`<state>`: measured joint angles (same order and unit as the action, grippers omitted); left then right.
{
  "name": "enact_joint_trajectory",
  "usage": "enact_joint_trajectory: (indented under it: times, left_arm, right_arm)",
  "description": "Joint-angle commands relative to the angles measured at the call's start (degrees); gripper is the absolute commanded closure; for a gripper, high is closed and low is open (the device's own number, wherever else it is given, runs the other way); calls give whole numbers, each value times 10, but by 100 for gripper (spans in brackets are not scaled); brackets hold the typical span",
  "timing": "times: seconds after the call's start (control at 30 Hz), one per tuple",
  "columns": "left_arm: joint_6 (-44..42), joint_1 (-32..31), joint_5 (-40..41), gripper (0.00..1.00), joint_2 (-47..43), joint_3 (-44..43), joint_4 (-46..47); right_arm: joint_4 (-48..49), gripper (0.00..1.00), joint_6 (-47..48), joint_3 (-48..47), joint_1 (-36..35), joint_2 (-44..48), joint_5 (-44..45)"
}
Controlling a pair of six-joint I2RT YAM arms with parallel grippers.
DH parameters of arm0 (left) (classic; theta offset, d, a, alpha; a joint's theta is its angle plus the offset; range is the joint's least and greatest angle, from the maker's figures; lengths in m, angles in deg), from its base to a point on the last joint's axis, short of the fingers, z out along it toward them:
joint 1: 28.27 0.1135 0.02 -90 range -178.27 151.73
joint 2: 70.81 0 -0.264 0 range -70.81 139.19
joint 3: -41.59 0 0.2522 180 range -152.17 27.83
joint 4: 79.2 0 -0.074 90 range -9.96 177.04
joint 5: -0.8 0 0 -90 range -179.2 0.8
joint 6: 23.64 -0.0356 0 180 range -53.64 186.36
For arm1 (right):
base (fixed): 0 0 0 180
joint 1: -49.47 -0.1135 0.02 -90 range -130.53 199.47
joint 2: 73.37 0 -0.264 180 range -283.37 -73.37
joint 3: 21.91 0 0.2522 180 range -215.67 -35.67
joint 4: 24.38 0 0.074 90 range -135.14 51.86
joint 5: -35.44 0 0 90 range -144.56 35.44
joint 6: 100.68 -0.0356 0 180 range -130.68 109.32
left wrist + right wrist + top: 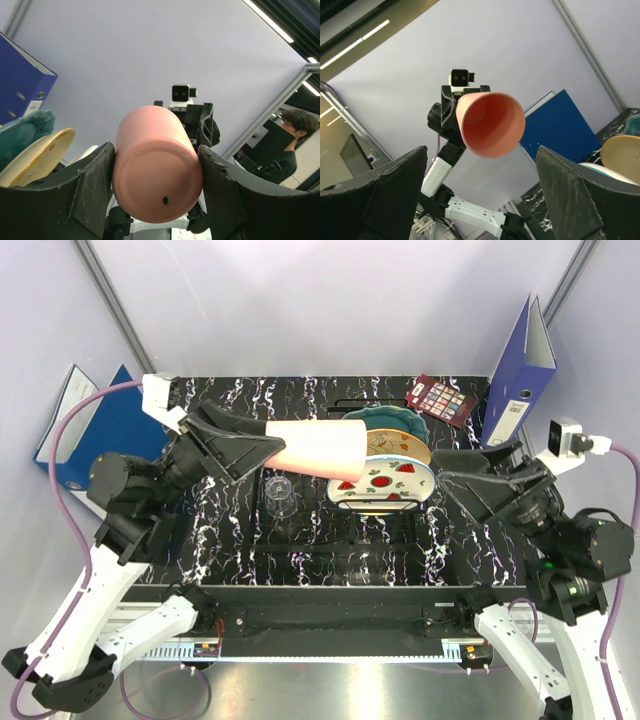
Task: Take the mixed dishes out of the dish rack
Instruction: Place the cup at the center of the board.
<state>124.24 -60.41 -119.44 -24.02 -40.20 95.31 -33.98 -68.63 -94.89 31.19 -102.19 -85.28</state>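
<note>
My left gripper (262, 454) is shut on the pink cup (318, 449), which lies level in the air with its mouth toward the right. In the left wrist view the cup's base (157, 175) sits clamped between both fingers (85, 187). Right of it, three plates stand on edge in the black wire dish rack (386, 509): a teal scalloped plate (385, 420), a cream floral plate (402, 446) and a white plate with red fruit marks (385, 483). A clear glass (279, 496) stands below the cup. My right gripper (440, 468) is open beside the plates and faces the cup's mouth (490, 125).
A blue ring binder (110, 430) lies off the table's left edge and another (525, 365) stands at the back right. A dark red card (440, 398) lies at the back. A person (287, 145) stands beyond the enclosure.
</note>
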Motion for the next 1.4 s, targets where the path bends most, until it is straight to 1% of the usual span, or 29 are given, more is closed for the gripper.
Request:
enact_joint_trajectory:
  times: [0.0,0.03,0.13,0.43,0.67,0.8,0.9,0.97,1.03,1.07,1.13,1.17,1.2,1.23,1.27,1.33,1.37]
  left_arm:
    - [-7,-36,12,100,34,-19,45]
    - [-10,-42,16,100,41,-20,45]
    - [-22,-62,22,100,68,-32,50]
    - [-36,-84,33,100,123,-68,60]
    - [-45,-96,40,100,142,-90,65]
    - [-48,-106,40,100,158,-99,66]
    - [-47,-119,40,100,176,-105,68]
    - [-49,-132,40,100,188,-112,69]
    - [-51,-139,40,100,202,-119,69]
    - [-55,-144,41,100,204,-120,68]
    - [-58,-146,44,100,205,-122,68]
    - [-63,-147,47,100,204,-122,61]
    - [-66,-147,49,99,202,-122,58]
    - [-72,-147,58,95,195,-122,53]
    - [-83,-147,61,84,190,-122,41]
    - [-98,-147,78,67,172,-128,25]
    - [-122,-147,88,45,166,-133,-2]
  right_arm:
    - [93,7,-47,-25,-3,-47,-43]
    - [85,11,-45,-31,-3,-57,-46]
    - [71,13,-30,-56,-3,-87,-59]
    - [54,12,-16,-80,-3,-128,-97]
    - [7,11,17,-67,-3,-119,-90]
    - [15,12,10,-59,-3,-125,-101]
    - [33,14,2,-61,-3,-138,-112]
    - [37,19,-1,-66,-3,-149,-123]
    - [43,25,-3,-66,-3,-154,-127]
    - [40,38,1,-67,-3,-153,-123]
    - [19,56,19,-70,-3,-150,-118]
    - [12,77,22,-70,-3,-146,-110]
    - [0,86,25,-70,-3,-143,-104]
    - [-9,96,34,-71,-3,-140,-99]
    - [-20,100,41,-74,-3,-133,-88]
    - [-70,100,72,-93,-3,-127,-73]
    - [-90,100,87,-105,-3,-120,-51]
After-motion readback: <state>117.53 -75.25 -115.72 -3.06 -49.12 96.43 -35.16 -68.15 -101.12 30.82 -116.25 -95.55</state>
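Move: The left hand already holds the cup by its closed end; the cup's middle is about 5 cm to its right and 2 cm up. The open right gripper waits some 21 cm to the left hand's right and 3 cm back, about level. From the right hand the cup's middle is about 16 cm to the left, 3 cm ahead and 2 cm up. The watermelon plate stands about 13 cm ahead of the right hand, 5 cm left, far below. The right fingers close almost fully on the wall at the cup's open rim, one inside and one outside, while the left keeps its grip on the closed end. To get there the left carries the cup about 11 cm right, in two pushes, easing slightly forward and down; the right comes in some 4 cm forward and 4 cm left, rising slightly then sinking, before it shuts at the end. ##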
